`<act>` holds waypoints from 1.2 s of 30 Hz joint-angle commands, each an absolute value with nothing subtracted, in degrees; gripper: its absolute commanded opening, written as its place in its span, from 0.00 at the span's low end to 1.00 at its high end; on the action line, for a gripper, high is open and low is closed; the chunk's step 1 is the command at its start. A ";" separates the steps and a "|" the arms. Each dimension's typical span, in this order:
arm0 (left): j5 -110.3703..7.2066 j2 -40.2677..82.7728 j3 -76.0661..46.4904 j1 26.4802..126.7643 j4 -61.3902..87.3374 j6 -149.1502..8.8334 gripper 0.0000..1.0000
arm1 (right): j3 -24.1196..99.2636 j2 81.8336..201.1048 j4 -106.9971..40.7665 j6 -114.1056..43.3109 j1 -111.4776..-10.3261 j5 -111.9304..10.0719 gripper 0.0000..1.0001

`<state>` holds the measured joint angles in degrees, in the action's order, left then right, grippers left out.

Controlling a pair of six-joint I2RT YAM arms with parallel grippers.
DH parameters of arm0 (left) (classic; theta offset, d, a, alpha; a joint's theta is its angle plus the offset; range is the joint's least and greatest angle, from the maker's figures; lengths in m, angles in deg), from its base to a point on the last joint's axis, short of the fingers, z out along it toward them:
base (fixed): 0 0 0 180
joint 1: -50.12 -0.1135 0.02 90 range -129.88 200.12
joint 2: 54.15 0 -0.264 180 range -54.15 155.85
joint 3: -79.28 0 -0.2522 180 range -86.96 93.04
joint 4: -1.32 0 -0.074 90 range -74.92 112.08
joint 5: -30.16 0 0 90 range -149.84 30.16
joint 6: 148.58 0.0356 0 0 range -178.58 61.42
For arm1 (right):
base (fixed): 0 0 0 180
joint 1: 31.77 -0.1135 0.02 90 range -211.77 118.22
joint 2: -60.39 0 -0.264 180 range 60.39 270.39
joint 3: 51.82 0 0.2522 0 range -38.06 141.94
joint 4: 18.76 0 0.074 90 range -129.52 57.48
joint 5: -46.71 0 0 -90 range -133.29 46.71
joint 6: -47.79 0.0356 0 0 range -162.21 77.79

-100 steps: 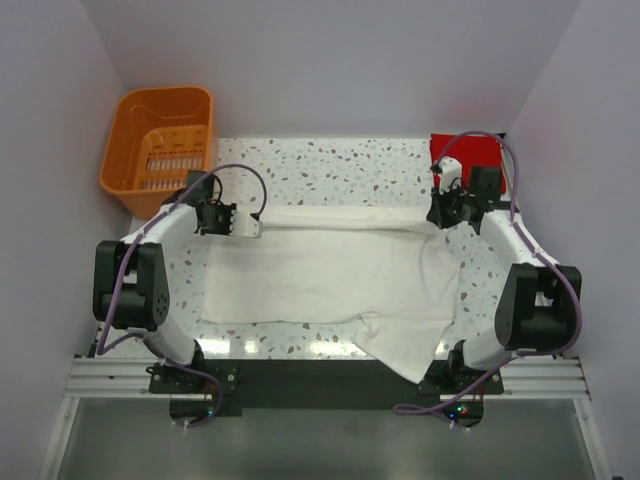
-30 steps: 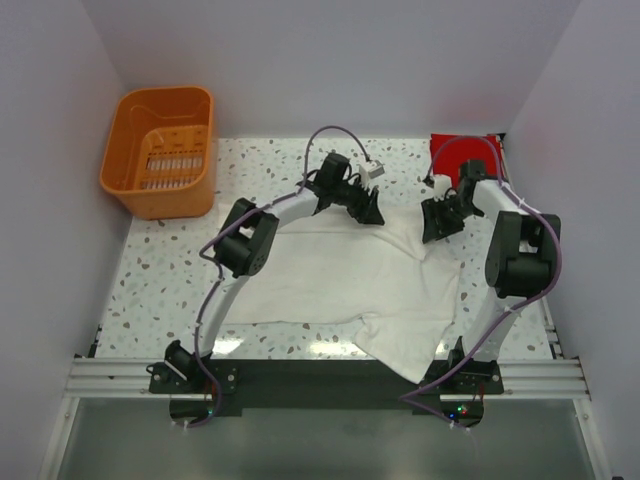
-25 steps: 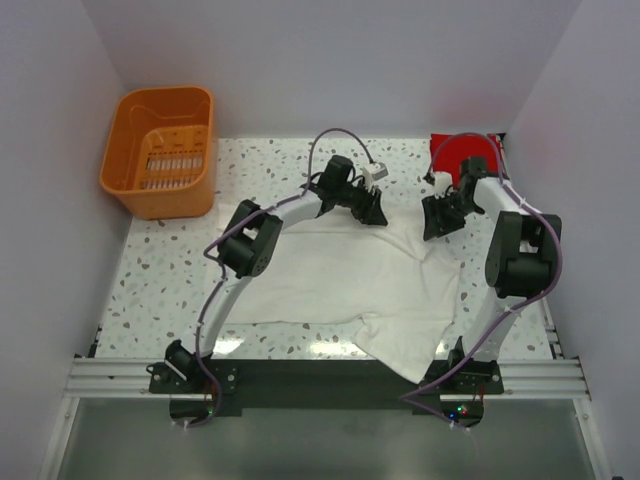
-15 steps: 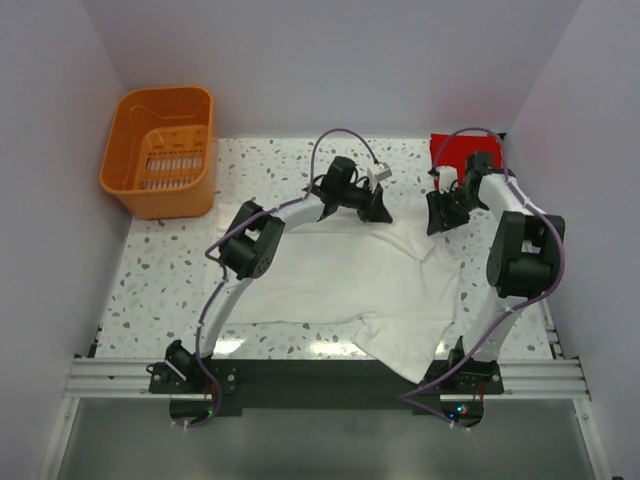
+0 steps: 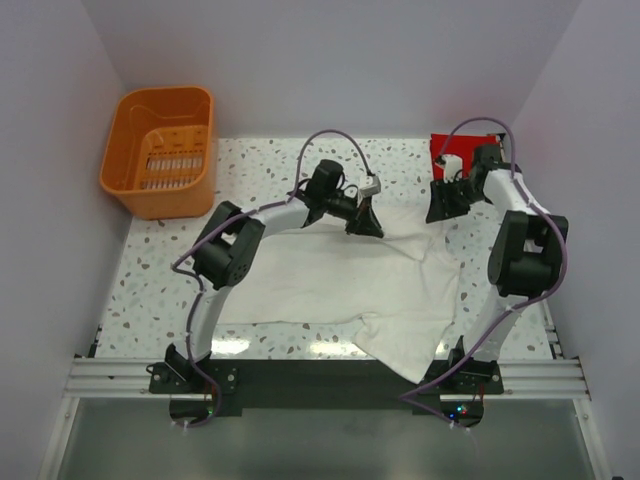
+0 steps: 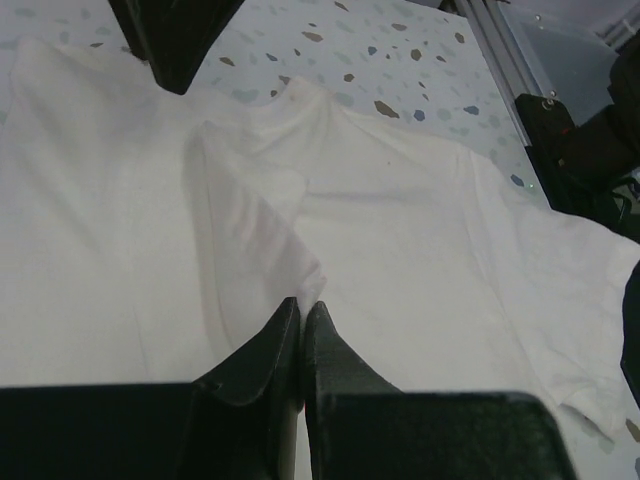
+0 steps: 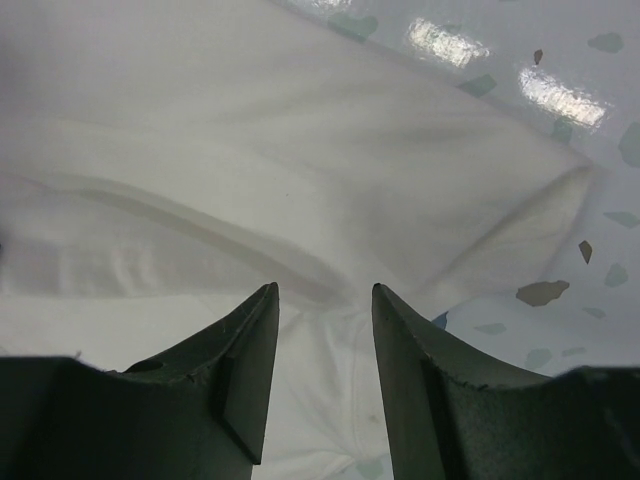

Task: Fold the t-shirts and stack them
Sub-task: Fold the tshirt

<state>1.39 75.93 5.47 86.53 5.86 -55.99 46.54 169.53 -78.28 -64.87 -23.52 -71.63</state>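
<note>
The cream-white t-shirt (image 5: 330, 275) lies spread and rumpled on the speckled table (image 5: 165, 270), one sleeve hanging toward the near right edge. My left gripper (image 5: 374, 227) sits at the shirt's far edge. In the left wrist view it (image 6: 302, 306) is shut, with a raised fold of the white cloth (image 6: 400, 220) pinched between its tips. My right gripper (image 5: 437, 210) hovers at the shirt's far right corner. It (image 7: 322, 295) is open, with the white fabric (image 7: 250, 180) lying under the gap. The red t-shirt (image 5: 462, 148) is a flat square at the back right, partly covered by the right arm.
An orange slotted basket (image 5: 160, 140) stands at the back left corner. Walls close in the table at the left, back and right. The metal rail (image 5: 320, 375) with both arm bases runs along the near edge.
The left gripper has closed on the shirt's far edge and its elbow has swung right. The right gripper has barely moved, but has opened.
</note>
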 commanded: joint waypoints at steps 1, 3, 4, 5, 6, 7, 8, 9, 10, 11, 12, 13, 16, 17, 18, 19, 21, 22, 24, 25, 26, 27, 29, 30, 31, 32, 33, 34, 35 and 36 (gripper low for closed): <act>6.34 71.97 3.22 86.77 9.61 -45.59 0.00 | 45.79 169.99 -76.29 -63.75 -23.78 -74.84 0.46; 7.13 72.06 3.39 86.86 14.95 -39.18 0.02 | 45.26 170.34 -75.76 -63.75 -23.95 -75.02 0.46; 7.56 72.14 3.83 87.04 18.56 -36.54 0.04 | 44.91 170.51 -75.41 -63.66 -24.04 -75.19 0.45; 7.83 72.58 4.18 87.21 21.38 -30.25 0.07 | 44.47 170.52 -75.24 -63.57 -24.30 -75.19 0.45; 7.31 72.85 4.62 87.39 27.58 -26.62 0.09 | 44.38 170.69 -75.06 -63.48 -24.39 -75.54 0.45; 6.61 73.37 5.50 87.91 30.43 -23.45 0.12 | 44.21 170.78 -75.06 -63.48 -24.57 -75.63 0.44; 5.30 73.55 5.76 88.09 35.07 -17.77 0.18 | 43.86 170.78 -75.06 -63.66 -25.09 -75.72 0.43; 4.76 73.64 5.68 88.35 36.94 -15.19 0.19 | 43.50 170.69 -75.15 -63.74 -25.44 -75.81 0.42; 4.41 73.29 5.42 88.62 38.09 -13.42 0.19 | 43.15 170.43 -75.23 -64.27 -25.62 -76.07 0.40; 3.80 73.11 5.07 88.62 38.45 -12.27 0.20 | 42.37 170.25 -75.50 -64.71 -26.23 -75.98 0.38; 3.53 72.85 4.19 88.62 38.46 -12.00 0.21 | 42.01 170.16 -75.76 -65.15 -26.59 -75.64 0.36; 3.27 72.07 3.75 88.62 38.37 -11.65 0.21 | 41.48 169.90 -76.20 -65.85 -27.02 -75.55 0.35; 1.69 70.57 1.73 88.62 37.67 -9.80 0.25 | 39.64 169.46 -76.99 -67.17 -27.38 -75.72 0.41; 1.51 70.39 1.46 88.62 37.14 -9.80 0.27 | 39.20 169.20 -77.34 -67.52 -27.38 -76.07 0.44; 1.50 70.30 1.46 88.62 37.05 -9.89 0.30 | 38.93 169.02 -77.87 -68.05 -27.38 -76.25 0.49; 1.50 70.30 1.63 88.62 37.22 -9.97 0.36 | 38.84 168.59 -78.39 -68.40 -27.38 -76.68 0.50; 1.59 70.21 1.99 88.62 37.66 -9.89 0.39 | 39.19 168.41 -79.54 -69.10 -27.38 -77.21 0.51; 1.85 69.86 2.08 88.53 37.75 -9.97 0.40 | 39.45 168.41 -80.93 -69.72 -27.38 -77.56 0.51; 1.77 69.34 2.16 88.44 38.19 -9.63 0.40 | 40.25 168.76 -83.22 -70.77 -27.38 -78.00 0.49; 2.03 68.81 2.25 88.27 39.32 -8.67 0.40 | 40.25 168.67 -85.15 -71.91 -27.38 -78.09 0.47; 2.12 68.46 2.34 88.09 39.94 -8.13 0.40 | 39.99 168.67 -85.86 -72.44 -27.38 -78.09 0.44; 2.03 68.11 2.34 87.66 40.39 -7.87 0.40 | 39.64 168.32 -86.57 -72.97 -27.38 -78.09 0.39; 2.47 67.14 2.25 87.04 41.62 -7.51 0.40 | 38.06 167.53 -87.36 -74.11 -27.38 -77.74 0.33; 2.65 66.35 2.08 86.34 41.97 -7.51 0.40 | 37.70 166.83 -87.54 -74.29 -27.38 -77.74 0.26; 2.56 65.82 1.99 86.07 42.49 -7.51 0.40 | 37.18 166.48 -87.80 -74.29 -27.38 -77.83 0.25; 2.56 65.30 1.47 85.98 42.76 -7.43 0.40 | 37.00 166.12 -87.80 -74.12 -27.38 -78.09 0.24; 2.56 64.16 1.03 85.46 42.85 -7.43 0.40 | 36.82 165.25 -88.06 -73.68 -27.38 -78.44 0.24; 2.65 63.63 0.41 85.28 42.85 -7.51 0.41 | 36.65 164.81 -88.24 -73.50 -27.38 -78.79 0.24; 2.56 63.01 -0.55 84.76 42.94 -7.51 0.41 | 36.47 164.28 -88.24 -73.15 -27.38 -79.14 0.24; 2.47 61.79 -1.00 84.32 42.85 -7.86 0.41 | 36.56 163.41 -88.42 -72.63 -27.38 -79.15 0.24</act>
<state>0.89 66.99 0.55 85.67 41.58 -9.48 36.46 168.13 -86.71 -72.23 -27.52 -76.41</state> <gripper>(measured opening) 0.406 0.240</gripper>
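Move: My left hand still pinches a raised flap of the t-shirt. The spot to lay it is about 6 cm back, 4 cm to the left and 8 cm below. My right hand hovers open: the near right corner of the folded strip lies some 9 cm back, 4 cm left and 5 cm below it. From that same hand, the laying spot is about 12 cm back and 18 cm left, and the red folder 13 cm forward and 9 cm right, both on the table. I lower the flap back and to the left onto the shirt with my left hand, turning it about 15 degrees clockwise. I open those fingers low over the cloth to let it go, then rise again, easing forward and left. My right hand sinks about 4 cm over the shirt and draws back some 9 cm and a little left, its fingers closing about halfway around a ridge at the strip's right corner. ##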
